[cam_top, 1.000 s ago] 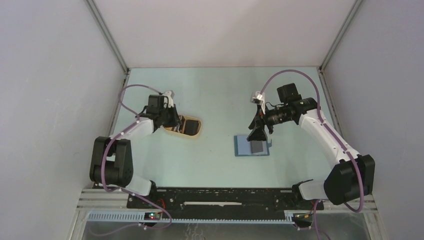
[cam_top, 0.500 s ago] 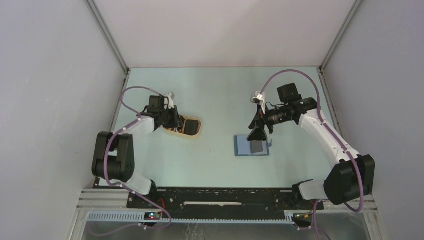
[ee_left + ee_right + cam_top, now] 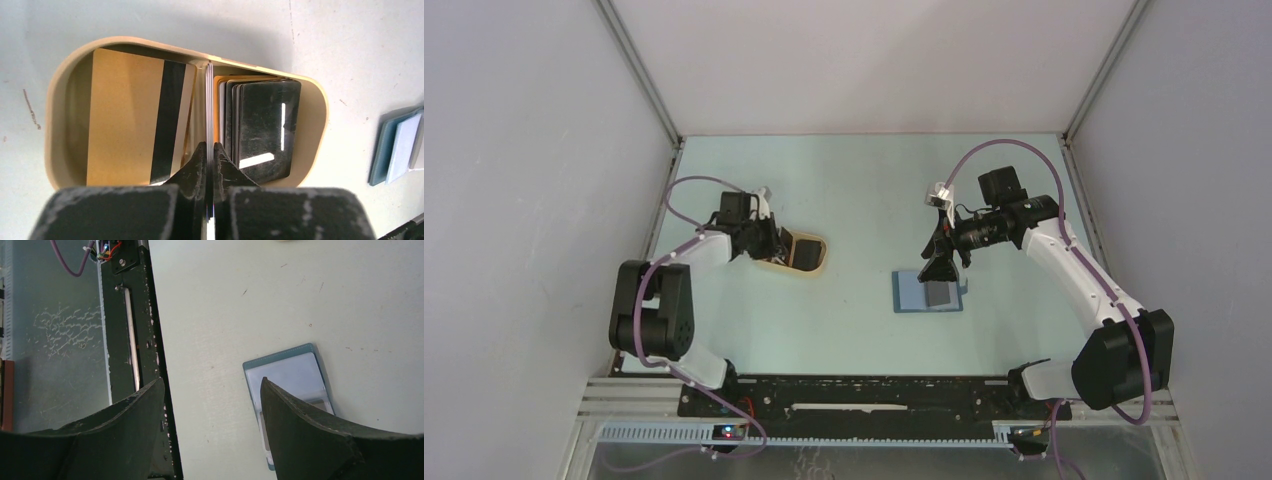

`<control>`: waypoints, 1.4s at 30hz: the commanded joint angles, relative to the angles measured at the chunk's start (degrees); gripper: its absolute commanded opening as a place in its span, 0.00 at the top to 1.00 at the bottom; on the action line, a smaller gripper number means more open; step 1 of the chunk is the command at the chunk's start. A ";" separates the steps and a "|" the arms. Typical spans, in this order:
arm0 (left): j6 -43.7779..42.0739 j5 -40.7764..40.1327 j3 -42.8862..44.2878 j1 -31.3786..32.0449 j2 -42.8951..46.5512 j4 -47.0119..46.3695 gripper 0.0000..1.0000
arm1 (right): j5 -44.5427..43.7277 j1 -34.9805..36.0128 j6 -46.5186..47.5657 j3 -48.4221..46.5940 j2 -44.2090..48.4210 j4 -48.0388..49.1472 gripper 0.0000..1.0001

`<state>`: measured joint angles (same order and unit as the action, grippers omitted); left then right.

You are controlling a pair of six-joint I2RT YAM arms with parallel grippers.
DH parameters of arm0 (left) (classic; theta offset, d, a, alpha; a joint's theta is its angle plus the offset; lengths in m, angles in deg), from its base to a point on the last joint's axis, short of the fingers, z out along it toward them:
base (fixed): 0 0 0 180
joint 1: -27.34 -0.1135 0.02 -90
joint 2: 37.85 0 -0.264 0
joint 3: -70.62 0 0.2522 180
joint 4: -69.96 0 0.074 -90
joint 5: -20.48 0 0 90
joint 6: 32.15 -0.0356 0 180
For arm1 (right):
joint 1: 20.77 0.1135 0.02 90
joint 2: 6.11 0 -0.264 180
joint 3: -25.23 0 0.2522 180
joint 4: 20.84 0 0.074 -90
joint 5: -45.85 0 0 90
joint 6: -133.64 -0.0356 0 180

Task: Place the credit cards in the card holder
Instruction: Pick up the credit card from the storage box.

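Note:
In the left wrist view, my left gripper is shut on a thin credit card that stands edge-on in the middle of a tan oval tray. A gold card with a black stripe leans to its left. Several dark credit cards are stacked to its right. From above, the left gripper sits at the tray's left end. The teal card holder lies open mid-table with a grey card on it. My right gripper hovers open above its far edge, with the card holder beside the right finger.
A black rail with the arm bases runs along the table's near edge. Grey walls close in the left, right and back sides. The card holder's edge shows at the right of the left wrist view.
The left gripper's jaws have closed on the upright card in the tray, and the left arm has moved slightly down. The right arm has not moved.

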<state>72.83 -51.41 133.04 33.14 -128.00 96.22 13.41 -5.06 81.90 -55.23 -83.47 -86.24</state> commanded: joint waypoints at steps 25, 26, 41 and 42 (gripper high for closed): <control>1.41 1.00 -0.78 -1.18 5.30 -3.57 0.88 | 1.45 -0.70 0.85 -0.37 0.63 -0.46 0.21; 1.51 0.71 -0.91 -1.30 5.67 -3.75 0.93 | 1.48 -0.76 0.89 -0.39 0.63 -0.48 0.21; 1.40 -4.81 -1.51 -1.40 8.94 -2.82 0.61 | 1.59 -0.76 1.02 -0.36 0.63 -0.57 0.21; 1.40 -5.54 -1.96 -1.40 10.23 -3.01 0.61 | 1.59 -0.72 1.03 -0.36 0.57 -0.57 0.21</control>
<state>74.39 -53.31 132.85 32.14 -123.45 94.45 13.43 -5.43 81.95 -55.23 -83.47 -86.29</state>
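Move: Just about under the left fingertips, which already pinch a thin upright bundle of cards, is the storage box, its middle some 1 cm ahead and 3 cm below. In the box the yellow cards lie about 5 cm left and 2 cm ahead of this hand, the black cards some 5 cm right and 1 cm ahead, both roughly 2 cm below. From the idle right hand the box is about 31 cm left, 10 cm ahead and 18 cm below. Letting go of the pinched cards, the left hand works upward out of the storage box in two short lifts, about 3 cm in all, with roughly 1 cm of forward travel and a late drift left. Its fingers part slightly after the first lift, shut again during the second, then spread to over a third open as the hand tips up some 5 degrees. ##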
